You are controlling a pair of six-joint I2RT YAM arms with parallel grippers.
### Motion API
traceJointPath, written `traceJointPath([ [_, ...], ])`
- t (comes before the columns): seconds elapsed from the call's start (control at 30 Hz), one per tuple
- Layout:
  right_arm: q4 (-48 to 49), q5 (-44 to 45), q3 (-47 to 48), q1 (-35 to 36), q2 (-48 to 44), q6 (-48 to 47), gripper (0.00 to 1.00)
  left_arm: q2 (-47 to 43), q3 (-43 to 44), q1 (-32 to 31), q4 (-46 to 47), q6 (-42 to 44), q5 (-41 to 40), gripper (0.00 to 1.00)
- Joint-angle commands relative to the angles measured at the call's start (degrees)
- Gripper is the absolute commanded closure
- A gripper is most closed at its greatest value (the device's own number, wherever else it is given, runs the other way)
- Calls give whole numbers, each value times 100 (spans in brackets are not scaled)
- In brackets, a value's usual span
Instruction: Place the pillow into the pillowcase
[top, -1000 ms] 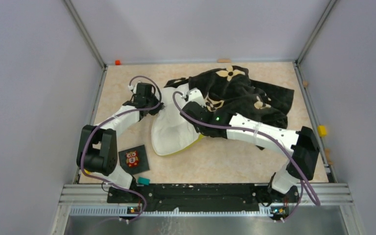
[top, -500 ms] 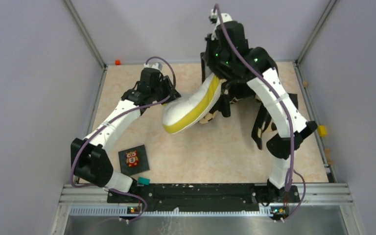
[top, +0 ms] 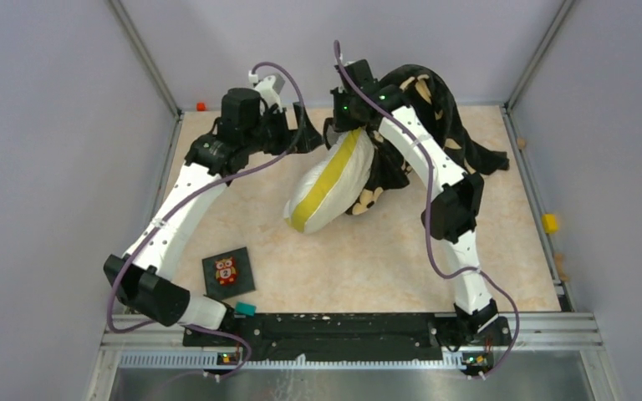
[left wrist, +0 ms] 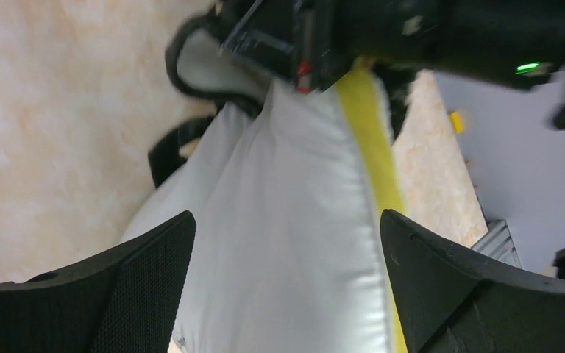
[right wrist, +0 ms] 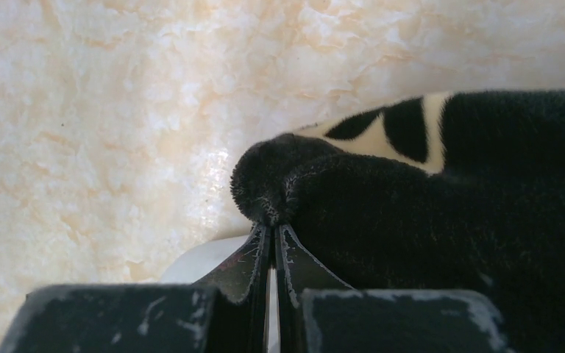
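Note:
The white pillow [top: 328,180] with its yellow band slants down from my right gripper to the table, its upper end against black fabric. The black pillowcase [top: 435,92] with cream flowers hangs from my right gripper and behind the pillow. My right gripper [top: 340,117] is raised at the back and shut on a fold of the pillowcase's [right wrist: 449,206] edge; in the right wrist view the gripper [right wrist: 272,224] pinches that fold. My left gripper [top: 311,138] is open beside the pillow's top. In the left wrist view the pillow [left wrist: 294,147] lies between the spread fingers [left wrist: 154,272], untouched.
A dark owl card [top: 226,271] lies near the left arm's base with a teal block [top: 245,309] beside it. A small orange piece [top: 201,107] sits at the back left corner, a yellow one [top: 549,223] on the right rail. Walls enclose the table on three sides.
My left gripper has opened and let go of the pillow. The right arm has lifted the pillowcase off the table, and the pillow now slants from it with its lower end on the table.

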Motion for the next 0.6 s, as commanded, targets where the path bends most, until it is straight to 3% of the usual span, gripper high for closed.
traceJointPath([
  [0.0, 240, -172, 165, -87, -62, 85, 100, -435, 742, -42, 123, 810, -45, 1],
  [0.1, 364, -184, -61, -87, -154, 98, 100, -211, 955, -116, -348, 1356, -95, 1],
  [0.23, 498, -190, -125, -86, -217, 123, 100, -118, 812, -356, -470, 1655, 483, 1],
  [0.5, 525, -75, 119, -78, -186, 97, 100, 224, 523, -804, -700, 1854, 236, 1],
  [0.57, 543, -4, 147, -78, -247, 81, 100, 286, 392, -808, -593, 1778, 183, 9],
])
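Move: The pillow hangs aslant from the right gripper, its middle about 2 cm ahead of the left hand, 5 cm to its right and some 15 cm below. The pillowcase mouth, pinched in the right gripper, is roughly 12 cm ahead of the left hand, 8 cm to its right and 7 cm lower. From the right hand, the pillow's middle lies about 10 cm back, 3 cm left and 8 cm below. Lift the left gripper about 8 cm, tipping its fingers up, then sweep it right and back, some 4 cm each way, while sinking almost to its starting height, so the wide-open fingers come over the pillow's yellow-banded side. Turn the wrist clockwise nearly 20 degrees as it comes across. Keep the right gripper shut on the pillowcase mouth, nearly still. ##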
